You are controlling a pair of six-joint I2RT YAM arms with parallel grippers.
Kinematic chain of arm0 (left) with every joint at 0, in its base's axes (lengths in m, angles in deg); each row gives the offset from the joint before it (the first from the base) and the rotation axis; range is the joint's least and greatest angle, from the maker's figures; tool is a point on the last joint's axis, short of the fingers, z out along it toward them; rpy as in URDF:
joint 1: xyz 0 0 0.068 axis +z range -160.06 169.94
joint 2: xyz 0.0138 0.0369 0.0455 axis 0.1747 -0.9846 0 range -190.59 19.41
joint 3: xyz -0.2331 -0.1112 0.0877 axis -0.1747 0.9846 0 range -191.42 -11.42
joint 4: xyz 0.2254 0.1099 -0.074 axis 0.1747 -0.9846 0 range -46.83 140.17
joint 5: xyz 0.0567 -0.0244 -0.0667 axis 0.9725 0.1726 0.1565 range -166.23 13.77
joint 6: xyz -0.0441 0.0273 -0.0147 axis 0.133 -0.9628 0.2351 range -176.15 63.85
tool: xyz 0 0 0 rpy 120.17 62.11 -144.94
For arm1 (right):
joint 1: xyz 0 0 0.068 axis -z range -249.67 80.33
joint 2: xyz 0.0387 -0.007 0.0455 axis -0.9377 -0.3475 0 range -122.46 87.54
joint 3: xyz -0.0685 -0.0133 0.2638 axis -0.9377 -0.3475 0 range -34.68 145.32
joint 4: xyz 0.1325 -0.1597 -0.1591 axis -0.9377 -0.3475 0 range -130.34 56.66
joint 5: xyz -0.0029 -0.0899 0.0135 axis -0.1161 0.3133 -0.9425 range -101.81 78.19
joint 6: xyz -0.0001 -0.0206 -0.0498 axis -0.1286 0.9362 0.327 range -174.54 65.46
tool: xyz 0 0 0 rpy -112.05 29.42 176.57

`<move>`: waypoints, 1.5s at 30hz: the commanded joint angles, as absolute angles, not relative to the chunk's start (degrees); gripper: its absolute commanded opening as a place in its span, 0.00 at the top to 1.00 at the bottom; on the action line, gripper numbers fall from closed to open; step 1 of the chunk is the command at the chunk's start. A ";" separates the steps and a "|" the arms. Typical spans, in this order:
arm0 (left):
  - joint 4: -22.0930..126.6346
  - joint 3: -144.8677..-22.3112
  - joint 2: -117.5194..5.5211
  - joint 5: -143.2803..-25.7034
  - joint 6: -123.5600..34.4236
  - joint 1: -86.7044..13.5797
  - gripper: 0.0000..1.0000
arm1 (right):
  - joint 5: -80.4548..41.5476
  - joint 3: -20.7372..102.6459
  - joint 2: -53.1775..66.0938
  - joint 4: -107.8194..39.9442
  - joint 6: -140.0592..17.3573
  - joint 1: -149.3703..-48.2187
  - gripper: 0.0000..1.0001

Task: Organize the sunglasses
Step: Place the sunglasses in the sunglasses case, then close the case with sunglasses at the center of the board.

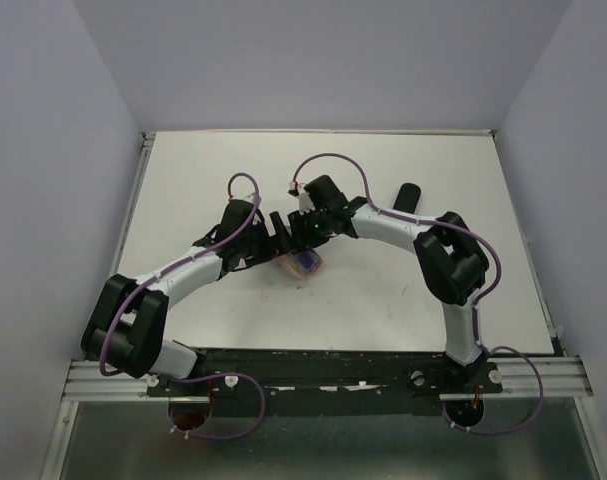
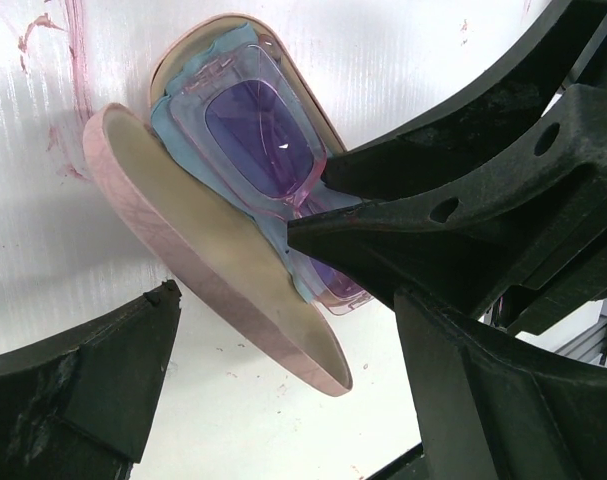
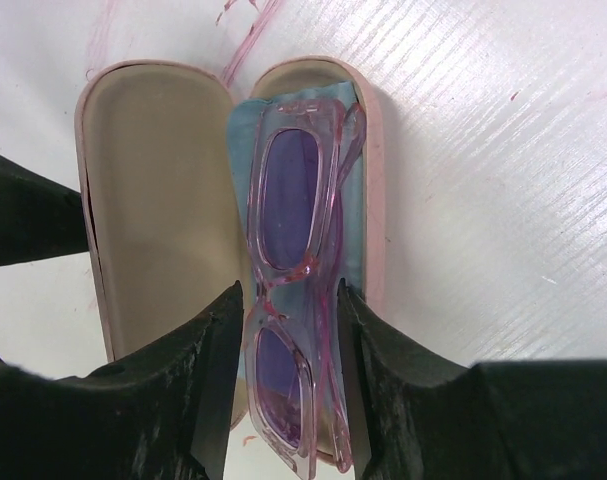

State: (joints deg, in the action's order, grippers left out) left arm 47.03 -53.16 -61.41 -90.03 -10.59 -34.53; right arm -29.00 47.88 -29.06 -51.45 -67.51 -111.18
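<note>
A pale pink-purple pair of sunglasses [image 3: 288, 190] lies folded on a light blue cloth [image 3: 245, 130] in the base of an open pink case [image 3: 375, 200]. The case's lid [image 3: 153, 200] is laid open to the left. My right gripper [image 3: 288, 290] is open, one finger on each side of the frame near its bridge, very close to it. My left gripper [image 2: 283, 300] is wide open beside the case, the raised lid edge [image 2: 213, 270] between its fingers, untouched. From above, both grippers meet over the case [image 1: 303, 265] at mid-table.
A black oblong case [image 1: 408, 195] lies on the white table behind the right arm. Pink marker stains [image 2: 53, 30] mark the table [image 2: 43, 230] beside the pink case. Grey walls close in the table on three sides.
</note>
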 commanded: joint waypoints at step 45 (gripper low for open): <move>51.40 -53.87 -60.92 -94.60 -10.27 -35.02 0.03 | -37.13 32.29 -16.96 -36.24 -71.85 -105.44 0.22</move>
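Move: The sunglasses lie in the open pink case, their middle right under the right hand's half-open fingers, about 1 cm down; the lens nearer the robot is some 3 cm back and 2 cm right of the right hand. The lid stands with its middle about 4 cm left and 1 cm back of that hand. For the left hand the lid's middle is about 1 cm ahead, 1 cm right and 3 cm below, the sunglasses 2 cm ahead, 5 cm right and 4 cm below. The right hand comes up nearly 3 cm off the bridge of the sunglasses, swings about 4 cm to its right while sinking back to its old height over the nearer lens, then lifts again by 1 to 2 cm as its fingers spread wider. Meanwhile the left hand, wide open and still propping the lid from outside with a fingertip, eases up and to the right by about 2 cm, leaning the lid in towards the sunglasses. ##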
